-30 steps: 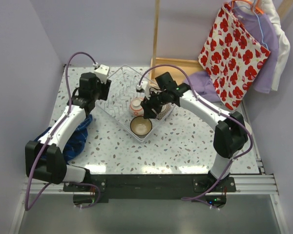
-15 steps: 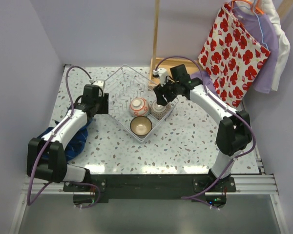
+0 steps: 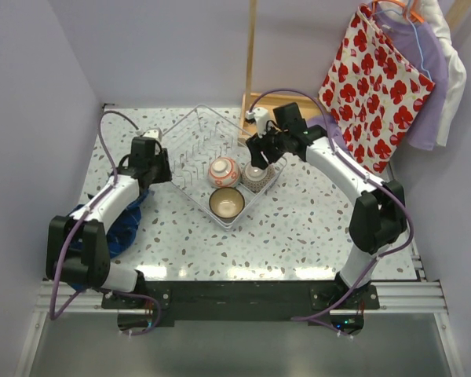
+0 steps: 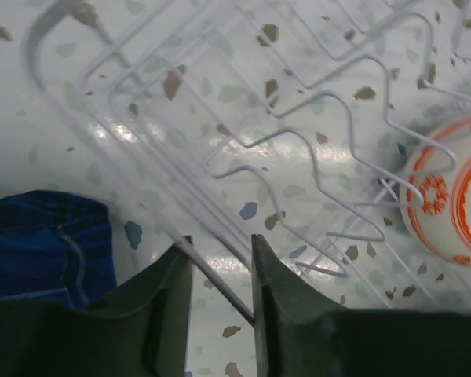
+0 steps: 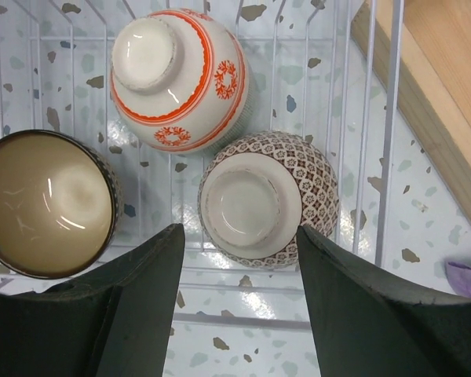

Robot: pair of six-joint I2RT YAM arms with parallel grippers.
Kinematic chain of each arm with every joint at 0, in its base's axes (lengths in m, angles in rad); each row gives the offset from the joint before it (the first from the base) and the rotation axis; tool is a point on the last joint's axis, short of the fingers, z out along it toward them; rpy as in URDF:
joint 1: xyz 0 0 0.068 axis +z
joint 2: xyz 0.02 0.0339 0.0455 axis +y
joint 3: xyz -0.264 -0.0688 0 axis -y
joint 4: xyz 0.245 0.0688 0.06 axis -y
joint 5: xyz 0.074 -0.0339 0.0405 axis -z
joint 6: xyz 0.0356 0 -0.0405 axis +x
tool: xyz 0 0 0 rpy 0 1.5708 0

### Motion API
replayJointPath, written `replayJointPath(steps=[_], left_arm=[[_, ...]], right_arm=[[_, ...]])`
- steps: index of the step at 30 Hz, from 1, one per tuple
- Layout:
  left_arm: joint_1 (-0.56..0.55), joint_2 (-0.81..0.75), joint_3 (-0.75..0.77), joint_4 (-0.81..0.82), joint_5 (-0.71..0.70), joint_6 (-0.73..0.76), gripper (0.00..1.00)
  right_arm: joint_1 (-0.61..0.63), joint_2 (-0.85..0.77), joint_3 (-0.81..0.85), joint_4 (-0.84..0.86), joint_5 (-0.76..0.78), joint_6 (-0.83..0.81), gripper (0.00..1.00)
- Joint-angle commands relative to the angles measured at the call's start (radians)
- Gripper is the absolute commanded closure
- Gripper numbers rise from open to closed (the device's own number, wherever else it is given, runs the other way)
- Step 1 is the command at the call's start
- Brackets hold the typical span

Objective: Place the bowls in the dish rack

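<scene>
The clear dish rack lies at the table's middle and holds three bowls. A red-patterned bowl and a brown net-patterned bowl sit upside down, and a brown glazed bowl sits upright. My left gripper is at the rack's left rim. In the left wrist view the left gripper has narrowed onto the rim rail of the rack, which crosses between both fingers. My right gripper hangs open just above the net-patterned bowl, beside the red bowl and the glazed bowl, holding nothing.
A blue cloth lies under the left arm, close to the rack's left rim. A shallow wooden box stands just behind the rack. A red-flowered bag and clothes hang at the back right.
My right gripper has shifted sideways over the rack, leaving the net-patterned bowl beside the red one. My left gripper has come down onto the rack's left rim and its jaws have narrowed.
</scene>
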Motion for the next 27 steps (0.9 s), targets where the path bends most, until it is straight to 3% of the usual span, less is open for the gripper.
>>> replayJointPath(steps=[1, 3, 10, 27], left_arm=[[0.010, 0.017, 0.002, 0.027, 0.029, 0.017, 0.87], [0.024, 0.021, 0.014, 0.015, 0.021, 0.034, 1.00], [0.099, 0.069, 0.072, -0.019, 0.029, 0.074, 1.00], [0.201, 0.270, 0.356, 0.053, -0.028, -0.069, 1.00]], right_arm=[[0.003, -0.048, -0.004, 0.028, 0.018, 0.007, 0.37], [0.003, -0.049, -0.005, 0.025, 0.021, 0.003, 0.37], [0.003, -0.052, -0.011, 0.030, -0.005, 0.004, 0.37], [0.009, -0.012, 0.032, 0.021, -0.031, 0.009, 0.37]])
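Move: The rack's left-hand long rim already runs between the left hand's half-open fingers, right at the fingertips, with the rack's left corner some 6 cm ahead and 6 cm to the left. From that hand the orange bowl is about 19 cm right and 1 cm ahead, the brown bowl 20 cm right and 9 cm back, and the patterned bowl 30 cm right and level with it. From the right hand, this gripped stretch of rim lies about 29 cm left, 4 cm back and 7 cm lower. The left fingers close on the rack's rim and pinch it, shifting about 3 cm left as they shut. Keeping that pinch, the hand then drags the rim mostly forward, with a little more left, about 8 cm overall at an even height, so the rack swings round while the hand itself hardly turns. ##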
